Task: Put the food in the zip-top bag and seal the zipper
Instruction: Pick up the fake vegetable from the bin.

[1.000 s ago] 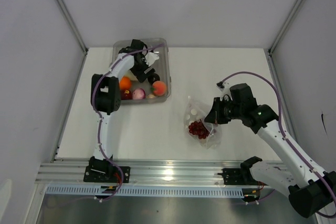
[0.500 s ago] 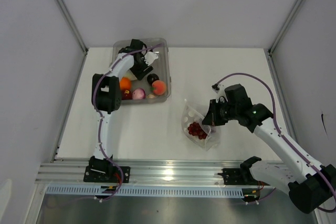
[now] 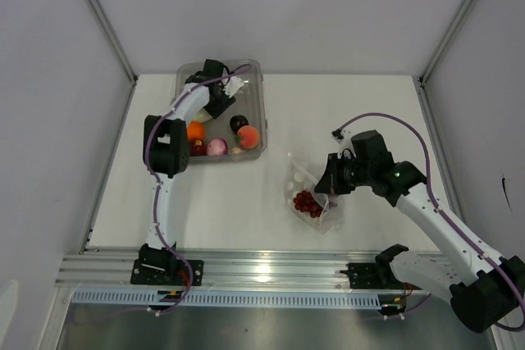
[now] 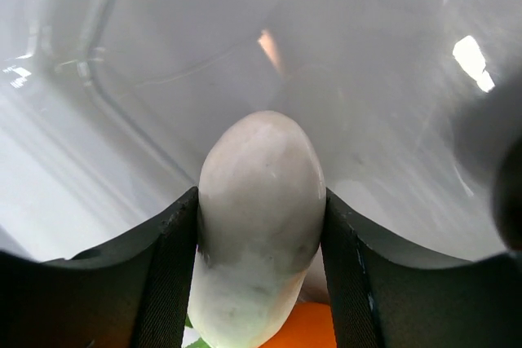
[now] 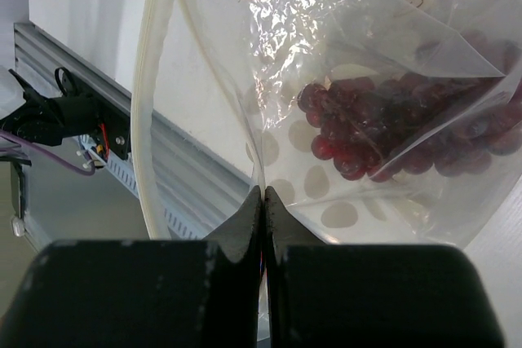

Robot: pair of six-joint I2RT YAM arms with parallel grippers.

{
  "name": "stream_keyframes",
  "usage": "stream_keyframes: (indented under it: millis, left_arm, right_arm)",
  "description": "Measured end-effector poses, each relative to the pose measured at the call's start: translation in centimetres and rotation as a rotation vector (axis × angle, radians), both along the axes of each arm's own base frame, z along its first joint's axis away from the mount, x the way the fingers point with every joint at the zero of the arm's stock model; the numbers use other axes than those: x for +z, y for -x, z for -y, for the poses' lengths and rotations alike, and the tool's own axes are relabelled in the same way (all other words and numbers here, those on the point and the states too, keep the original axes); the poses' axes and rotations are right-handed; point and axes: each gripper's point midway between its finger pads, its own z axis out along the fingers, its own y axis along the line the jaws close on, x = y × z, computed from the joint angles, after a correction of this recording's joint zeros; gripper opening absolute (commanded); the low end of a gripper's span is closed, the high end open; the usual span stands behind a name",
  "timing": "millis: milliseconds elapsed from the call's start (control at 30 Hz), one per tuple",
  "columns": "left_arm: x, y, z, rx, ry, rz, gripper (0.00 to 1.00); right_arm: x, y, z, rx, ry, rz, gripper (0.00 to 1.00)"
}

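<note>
In the clear bin (image 3: 259, 112) at the back left, my left gripper (image 3: 230, 89) is shut on the white oblong piece (image 3: 239, 85). The left wrist view shows that piece (image 4: 259, 201) squeezed between both fingers, an orange (image 4: 308, 328) just below it. Orange (image 3: 195, 130), peach (image 3: 248, 137), pink bulb (image 3: 216, 147) and a dark round fruit (image 3: 239, 123) lie in the bin. The zip-top bag (image 3: 302, 179) with the grape bunch (image 3: 308, 202) inside lies right of centre. My right gripper (image 5: 263, 200) is shut on the bag's edge, next to the zipper strip (image 5: 149, 120); the grapes (image 5: 383, 124) show through the plastic.
The bin's walls surround the left gripper closely. White panels and metal posts close in the table at the back and sides. An aluminium rail (image 3: 271, 270) with both arm bases runs along the near edge.
The left jaws have closed on the white piece. The right gripper has shifted the bag slightly left.
</note>
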Motion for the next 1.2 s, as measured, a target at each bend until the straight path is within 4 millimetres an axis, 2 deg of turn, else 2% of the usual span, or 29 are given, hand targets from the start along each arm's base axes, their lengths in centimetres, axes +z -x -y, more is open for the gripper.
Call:
stream_keyframes:
  millis: [67, 133, 233, 267, 433, 567, 633, 733, 900, 1000, 1033, 1100, 1200]
  left_arm:
    - [0.6, -0.4, -0.2, 0.034, 0.001, 0.030, 0.24]
    - [1.3, -0.6, -0.2, 0.066, 0.013, 0.060, 0.15]
    - [3.5, -0.6, 0.0, 0.113, 0.040, 0.120, 0.10]
    - [4.8, -0.6, 0.2, 0.133, 0.049, 0.153, 0.01]
    - [12.0, -0.4, 2.0, 0.212, 0.076, 0.318, 0.01]
    - [15.9, 1.3, 4.8, 0.274, 0.157, 0.376, 0.01]
    - [17.6, 3.2, 6.1, 0.313, 0.236, 0.379, 0.01]
    - [19.5, 7.0, 7.9, 0.345, 0.408, 0.324, 0.01]
    - [22.9, 15.0, 12.0, 0.295, 0.823, 0.183, 0.01]
    - [23.9, 21.1, 14.6, 0.225, 1.085, 0.064, 0.01]
    - [24.1, 22.5, 15.3, 0.214, 1.153, 0.026, 0.01]
    - [25.1, 25.1, 17.2, 0.171, 1.310, -0.055, 0.01]
    - [25.5, 27.9, 20.6, 0.134, 1.422, -0.223, 0.01]
  right_arm:
    - [0.0, -0.1, 0.0, -0.004, -0.001, -0.001, 0.00]
    - [0.0, -0.3, 0.1, -0.014, 0.003, 0.000, 0.00]
    - [0.0, -0.8, 0.3, -0.035, 0.015, 0.008, 0.00]
    - [0.1, -1.0, 0.4, -0.043, 0.019, 0.013, 0.00]
    - [0.6, -2.4, 1.3, -0.105, 0.058, 0.056, 0.00]
    - [1.1, -3.6, 2.1, -0.170, 0.090, 0.089, 0.00]
    - [1.3, -4.0, 2.4, -0.196, 0.098, 0.100, 0.00]
    - [1.3, -4.3, 2.6, -0.231, 0.103, 0.098, 0.00]
    - [1.0, -4.3, 2.8, -0.285, 0.111, 0.093, 0.00]
    - [0.7, -4.0, 2.8, -0.307, 0.114, 0.091, 0.00]
    - [0.7, -3.9, 2.8, -0.313, 0.113, 0.091, 0.00]
    - [0.9, -3.9, 2.8, -0.326, 0.108, 0.095, 0.00]
    - [1.2, -3.8, 2.8, -0.335, 0.103, 0.103, 0.00]
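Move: Across the table from the left hand, which already grips the fake vegetable low in the bin, the bag's middle lies about 34 cm back, 33 cm right and 5 cm higher. Level with that hand sit the dark fruit, 4 cm back and 9 cm right; the peach, 10 cm back and 12 cm right; and the orange, 7 cm back and 6 cm left. From the right hand the bag's middle is some 3 cm ahead, 5 cm left and 10 cm below. Lifting almost straight up out of the bin first, the left hand keeps its grip on the vegetable, then swings back and right towards the bag, still climbing, some 25 cm up and 28 cm back in all. Its wrist rolls about 80 degrees, left side down, until the fingers point rightward. The right hand, still pinching the bag's edge, eases about 4 cm forward and slightly right, turning clockwise. ##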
